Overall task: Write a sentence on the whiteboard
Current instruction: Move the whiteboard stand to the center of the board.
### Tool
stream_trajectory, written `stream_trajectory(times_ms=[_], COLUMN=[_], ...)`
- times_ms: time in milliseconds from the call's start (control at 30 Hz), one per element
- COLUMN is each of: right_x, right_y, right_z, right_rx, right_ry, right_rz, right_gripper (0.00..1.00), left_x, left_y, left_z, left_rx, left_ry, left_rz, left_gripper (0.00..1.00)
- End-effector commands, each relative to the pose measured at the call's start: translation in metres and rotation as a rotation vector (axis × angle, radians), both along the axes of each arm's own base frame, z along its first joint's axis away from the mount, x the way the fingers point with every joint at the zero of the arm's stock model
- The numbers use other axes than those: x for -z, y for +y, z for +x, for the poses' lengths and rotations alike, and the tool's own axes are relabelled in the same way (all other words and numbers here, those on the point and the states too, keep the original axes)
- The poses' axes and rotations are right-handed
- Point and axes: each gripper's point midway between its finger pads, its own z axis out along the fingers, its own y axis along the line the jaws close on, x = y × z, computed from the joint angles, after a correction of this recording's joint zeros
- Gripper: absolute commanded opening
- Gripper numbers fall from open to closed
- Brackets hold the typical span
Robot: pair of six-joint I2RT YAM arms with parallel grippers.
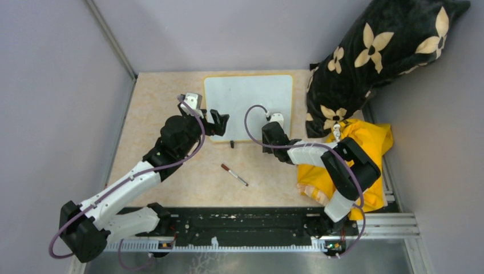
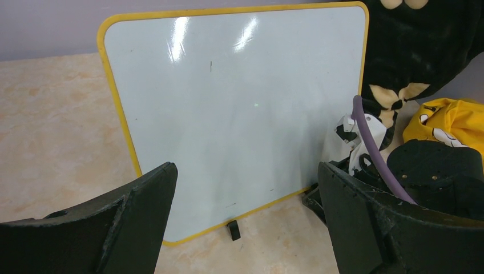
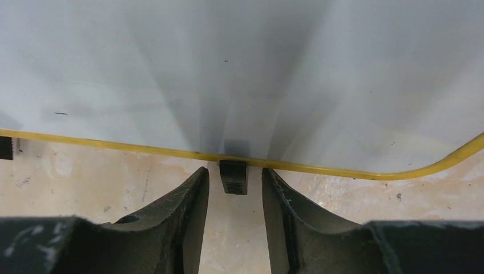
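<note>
The whiteboard point(image 1: 248, 97) stands upright at the back of the table, white with a thin yellow frame. No sentence shows on its face point(image 2: 240, 103); only a few tiny dark specks. My left gripper point(image 1: 221, 124) is open wide in front of the board's lower left part, touching nothing point(image 2: 246, 171). My right gripper point(image 3: 235, 174) is low at the board's bottom edge, with one black foot point(image 3: 234, 177) between its fingertips and a small gap on each side. The other foot point(image 2: 233, 229) rests on the table. A dark red marker point(image 1: 234, 174) lies loose on the table in front of the board.
A black pillow with cream flowers point(image 1: 376, 51) leans at the back right, close to the board's right edge. A yellow cloth point(image 1: 371, 148) lies under my right arm. Grey walls close the left and back sides. A black rail point(image 1: 240, 222) runs along the near edge.
</note>
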Motion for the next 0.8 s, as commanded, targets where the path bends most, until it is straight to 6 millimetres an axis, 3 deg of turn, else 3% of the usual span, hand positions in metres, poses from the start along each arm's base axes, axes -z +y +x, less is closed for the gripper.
stream_trajectory(times_ms=[0, 333, 500, 767], right_x=[-0.014, -0.013, -0.014, -0.02], right_y=[0.01, 0.009, 0.007, 0.011], right_z=[0.018, 0.023, 0.028, 0.029], right_rx=[0.001, -0.03, -0.061, -0.125], right_ry=[-0.049, -0.068, -0.09, -0.125], right_rz=[0.033, -0.019, -0.071, -0.092], right_gripper=[0.37, 0.26, 0.0, 0.0], left_x=[-0.012, -0.011, -0.011, -0.009], left_y=[-0.002, -0.002, -0.002, -0.003], left_z=[-0.003, -0.003, -0.002, -0.002], left_rx=[0.014, 0.014, 0.012, 0.015], left_ry=[-0.031, -0.029, -0.029, -0.026], left_rz=[-0.029, -0.026, -0.026, -0.026], left_gripper=[0.99, 0.99, 0.99, 0.99])
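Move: The right hand, fingers partly open, has the board's right black stand foot between and just past its tips, about 1 cm ahead and 1 cm below. The left stand foot is some 12 cm to its left and 2 cm farther out; the marker lies roughly 12 cm back and 11 cm left. From the idle left hand, the right stand foot is about 3 cm ahead, 14 cm right and 25 cm down. Sinking barely half a centimetre and then easing under 1 cm forward, with a slight drift to the left, the right hand closes its fingers until they pinch the whiteboard's right stand foot from both sides just below the yellow edge. As they close, the hand twists some 5 to 10 degrees, its left side dipping and its heading turning counter-clockwise. ##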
